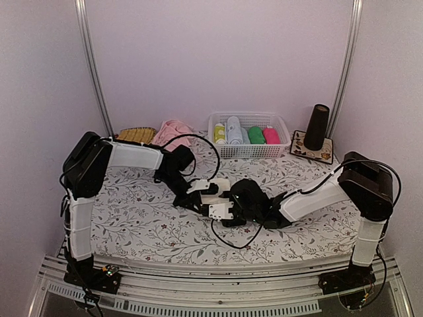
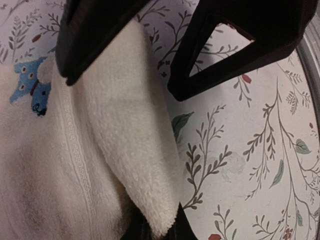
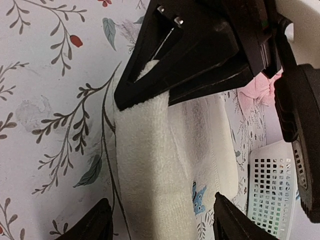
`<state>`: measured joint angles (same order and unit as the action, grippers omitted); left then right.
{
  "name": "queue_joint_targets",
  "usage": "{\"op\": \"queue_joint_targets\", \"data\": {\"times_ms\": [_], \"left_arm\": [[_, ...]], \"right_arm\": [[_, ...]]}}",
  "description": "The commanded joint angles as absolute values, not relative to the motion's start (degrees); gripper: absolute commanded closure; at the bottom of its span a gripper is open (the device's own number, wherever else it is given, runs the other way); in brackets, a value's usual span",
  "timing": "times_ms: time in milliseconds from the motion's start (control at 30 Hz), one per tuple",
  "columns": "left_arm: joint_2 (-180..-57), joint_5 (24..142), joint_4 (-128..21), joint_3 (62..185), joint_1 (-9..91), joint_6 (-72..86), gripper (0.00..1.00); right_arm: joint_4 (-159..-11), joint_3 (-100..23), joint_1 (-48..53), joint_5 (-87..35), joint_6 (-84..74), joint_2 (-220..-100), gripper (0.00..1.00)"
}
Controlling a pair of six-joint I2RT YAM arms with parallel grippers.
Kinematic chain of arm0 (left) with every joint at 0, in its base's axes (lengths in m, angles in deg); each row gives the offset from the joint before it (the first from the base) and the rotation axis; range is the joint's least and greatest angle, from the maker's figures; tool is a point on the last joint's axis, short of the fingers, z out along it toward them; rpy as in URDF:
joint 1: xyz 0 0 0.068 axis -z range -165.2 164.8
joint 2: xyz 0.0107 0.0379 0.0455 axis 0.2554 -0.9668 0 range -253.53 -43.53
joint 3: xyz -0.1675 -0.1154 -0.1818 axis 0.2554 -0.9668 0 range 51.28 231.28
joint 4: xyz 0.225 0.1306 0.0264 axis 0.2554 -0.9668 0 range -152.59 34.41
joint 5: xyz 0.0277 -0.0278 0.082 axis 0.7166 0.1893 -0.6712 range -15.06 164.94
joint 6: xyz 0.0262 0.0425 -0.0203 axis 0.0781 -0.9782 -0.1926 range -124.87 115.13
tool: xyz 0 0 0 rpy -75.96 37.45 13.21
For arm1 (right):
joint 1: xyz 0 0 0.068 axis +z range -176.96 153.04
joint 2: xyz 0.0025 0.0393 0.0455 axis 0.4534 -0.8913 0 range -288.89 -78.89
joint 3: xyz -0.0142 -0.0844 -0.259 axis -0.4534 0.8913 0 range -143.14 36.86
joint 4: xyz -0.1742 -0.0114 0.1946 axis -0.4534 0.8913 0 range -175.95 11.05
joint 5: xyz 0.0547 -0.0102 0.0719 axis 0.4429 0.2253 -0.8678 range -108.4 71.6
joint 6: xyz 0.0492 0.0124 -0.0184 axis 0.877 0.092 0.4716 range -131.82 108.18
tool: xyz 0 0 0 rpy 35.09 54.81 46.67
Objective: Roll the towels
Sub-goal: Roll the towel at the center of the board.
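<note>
The cream towel [image 2: 100,150], with a small blue print on it [image 3: 198,196], lies partly folded on the floral table cover. My left gripper [image 2: 159,229] is shut on the towel's tapering end. My right gripper [image 3: 165,225] faces it from the other side, open, with its two fingers [image 3: 95,222] standing either side of the towel's width. In the top view both grippers meet at the table's middle, left [image 1: 200,197] and right [image 1: 226,210], and hide the cream towel. The pink towel [image 1: 173,131] lies crumpled at the back.
A white basket [image 1: 283,146] at the back holds several coloured towel rolls. A woven tray [image 1: 137,135] sits left of the pink towel. A black cone [image 1: 317,127] stands on a patterned mat at the back right. Cables trail across the cover near the grippers.
</note>
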<state>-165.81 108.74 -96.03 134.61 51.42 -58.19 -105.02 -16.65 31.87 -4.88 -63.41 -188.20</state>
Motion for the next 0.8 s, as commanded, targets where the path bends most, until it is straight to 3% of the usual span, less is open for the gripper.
{"op": "queue_joint_targets", "data": {"times_ms": [0,267,467,600,767], "left_arm": [[-168.5,110.04,-101.55,133.28,50.62,-58.48,1.0],[-168.9,110.91,-101.86,133.75,50.48,-58.59,1.0],[-168.32,110.65,-101.92,133.29,50.2,-58.92,1.0],[-166.04,110.47,-99.29,131.45,49.68,-58.41,0.79],[-159.14,110.81,-91.67,125.31,47.1,-57.14,0.42]], "right_arm": [[-107.31,-18.41,32.01,-3.23,-65.72,-190.68,0.31],[-103.58,-20.19,31.67,-5.95,-66.2,-192.76,0.47],[-94.91,-25.2,30.38,-8.45,-62.19,-194.86,0.77],[-88.55,-28.48,29.44,-13.26,-59.54,-195.43,0.89],[-84.3,-30.45,28.26,-18.11,-56.44,-195.4,0.9]]}}
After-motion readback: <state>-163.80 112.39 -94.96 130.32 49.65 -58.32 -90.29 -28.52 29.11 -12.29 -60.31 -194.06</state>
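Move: The right hand's open fingers straddle the right end of the towel roll, whose pinch spot is some 3 cm below, about 1 cm ahead and 1 cm left. The flat part of the towel lies roughly 7 cm ahead and 4 cm left of this hand, the white basket some 35 cm ahead and 9 cm right. The left hand already pinches the roll's left end; the right end lies about 7 cm to its right and 1 cm ahead. The right fingers pinch the roll's right end, closing from wide open as the hand sinks some 2 cm and eases forward and left by 1 to 1.5 cm, its fingers tipping about 10 degrees more downward. The left hand keeps its pinch nearly in place until the right has closed, then opens its fingers to about half, letting go of the left end while drawing about 1 cm left and back. ##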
